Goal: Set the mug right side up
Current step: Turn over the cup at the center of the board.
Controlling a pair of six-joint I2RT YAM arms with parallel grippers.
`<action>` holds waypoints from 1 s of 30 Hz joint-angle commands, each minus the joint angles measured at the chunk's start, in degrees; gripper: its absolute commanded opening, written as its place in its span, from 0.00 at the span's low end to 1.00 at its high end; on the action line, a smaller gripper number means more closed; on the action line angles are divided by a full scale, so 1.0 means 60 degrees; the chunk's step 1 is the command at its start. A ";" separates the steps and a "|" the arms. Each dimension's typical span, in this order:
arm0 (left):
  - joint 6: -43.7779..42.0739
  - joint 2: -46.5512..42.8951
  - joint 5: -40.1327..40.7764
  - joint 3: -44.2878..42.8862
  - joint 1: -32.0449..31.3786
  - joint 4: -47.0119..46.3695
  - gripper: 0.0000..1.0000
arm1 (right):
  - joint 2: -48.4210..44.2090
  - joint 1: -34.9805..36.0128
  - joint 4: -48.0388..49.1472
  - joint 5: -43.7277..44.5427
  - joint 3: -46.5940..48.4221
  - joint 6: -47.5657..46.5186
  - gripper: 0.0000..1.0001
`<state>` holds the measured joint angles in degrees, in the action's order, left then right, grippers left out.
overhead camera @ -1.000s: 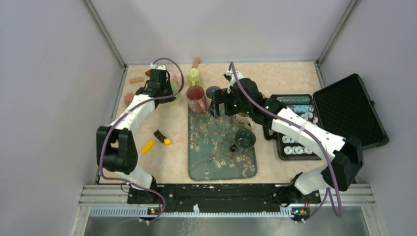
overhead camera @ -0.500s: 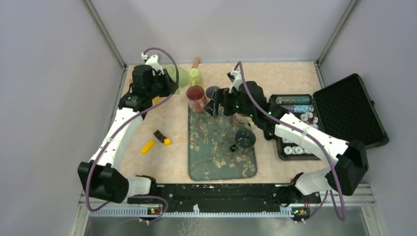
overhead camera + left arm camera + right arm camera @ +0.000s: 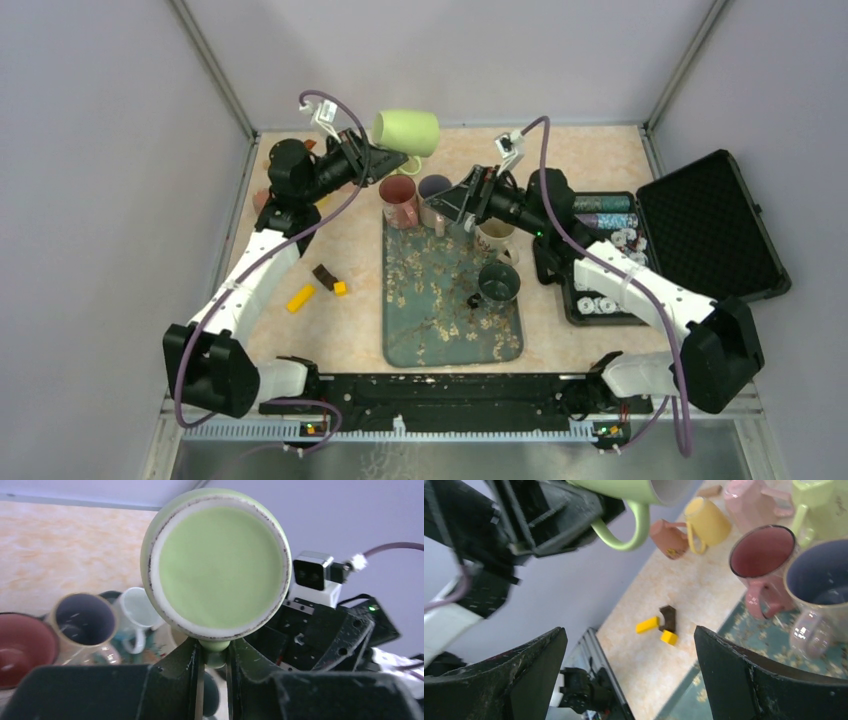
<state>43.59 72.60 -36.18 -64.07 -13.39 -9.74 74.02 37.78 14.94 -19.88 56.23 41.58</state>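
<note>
The light green mug [image 3: 407, 133] hangs in the air above the back of the table, lying on its side with its mouth to the right. My left gripper [image 3: 378, 163] is shut on its handle. In the left wrist view the mug's base [image 3: 216, 560] faces the camera and the handle sits between the fingers of that gripper [image 3: 215, 655]. My right gripper [image 3: 455, 203] is open and empty, raised over the back of the tray. The right wrist view shows the mug [image 3: 624, 490] held above, beyond that gripper's spread fingers [image 3: 629, 635].
A patterned tray [image 3: 440, 320] carries a maroon mug [image 3: 398, 200], a purple-lined mug [image 3: 433, 187], a white mug [image 3: 495, 236] and a dark mug [image 3: 497, 283]. Yellow and brown blocks [image 3: 320, 283] lie to its left. An open black case [image 3: 700, 230] stands at the right. More mugs [image 3: 706, 522] stand back left.
My left gripper has lifted the green mug off the table at the back left, carrying it up and right and tipping it onto its side. My right gripper has tilted upward.
</note>
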 commanded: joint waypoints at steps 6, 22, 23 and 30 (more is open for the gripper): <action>0.3561 0.0589 -0.1834 0.0758 -0.0471 -0.6562 0.00 | -0.0292 -0.0469 0.3110 -0.1370 -0.0147 0.1717 0.96; 0.4248 0.1207 -0.1867 0.1233 -0.1229 -0.8140 0.00 | 0.0000 -0.0489 0.3589 -0.1394 0.0231 0.2104 0.67; 0.4261 0.1226 -0.1863 0.1268 -0.1260 -0.8167 0.00 | 0.0000 -0.0482 0.3609 -0.1377 0.0217 0.2105 0.64; 0.4220 0.1285 -0.1730 0.1457 -0.1434 -0.8228 0.00 | 0.0108 -0.0487 0.3779 -0.1289 0.0124 0.2236 0.45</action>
<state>69.21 80.77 -47.68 -55.20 -21.21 -51.29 74.35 35.31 32.75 -27.46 54.54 54.50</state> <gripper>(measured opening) 0.237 0.500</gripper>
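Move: The left hand already holds the green mug by its handle, mouth to the right; the right gripper, its goal, lies about 9 cm right, 4 back and 4 lower. From the right hand the green mug's handle is about 9 cm left, 4 ahead and 4 above. Some 22 cm below the right hand stand the red mug (12 ahead, 13 left), the blue-lined mug (12 ahead, 3 left) and the cream mug (5 ahead, 13 right). Left brings green mug 7 cm right, 5 back; right rises about 6 cm, half-closing fingers around its handle. ##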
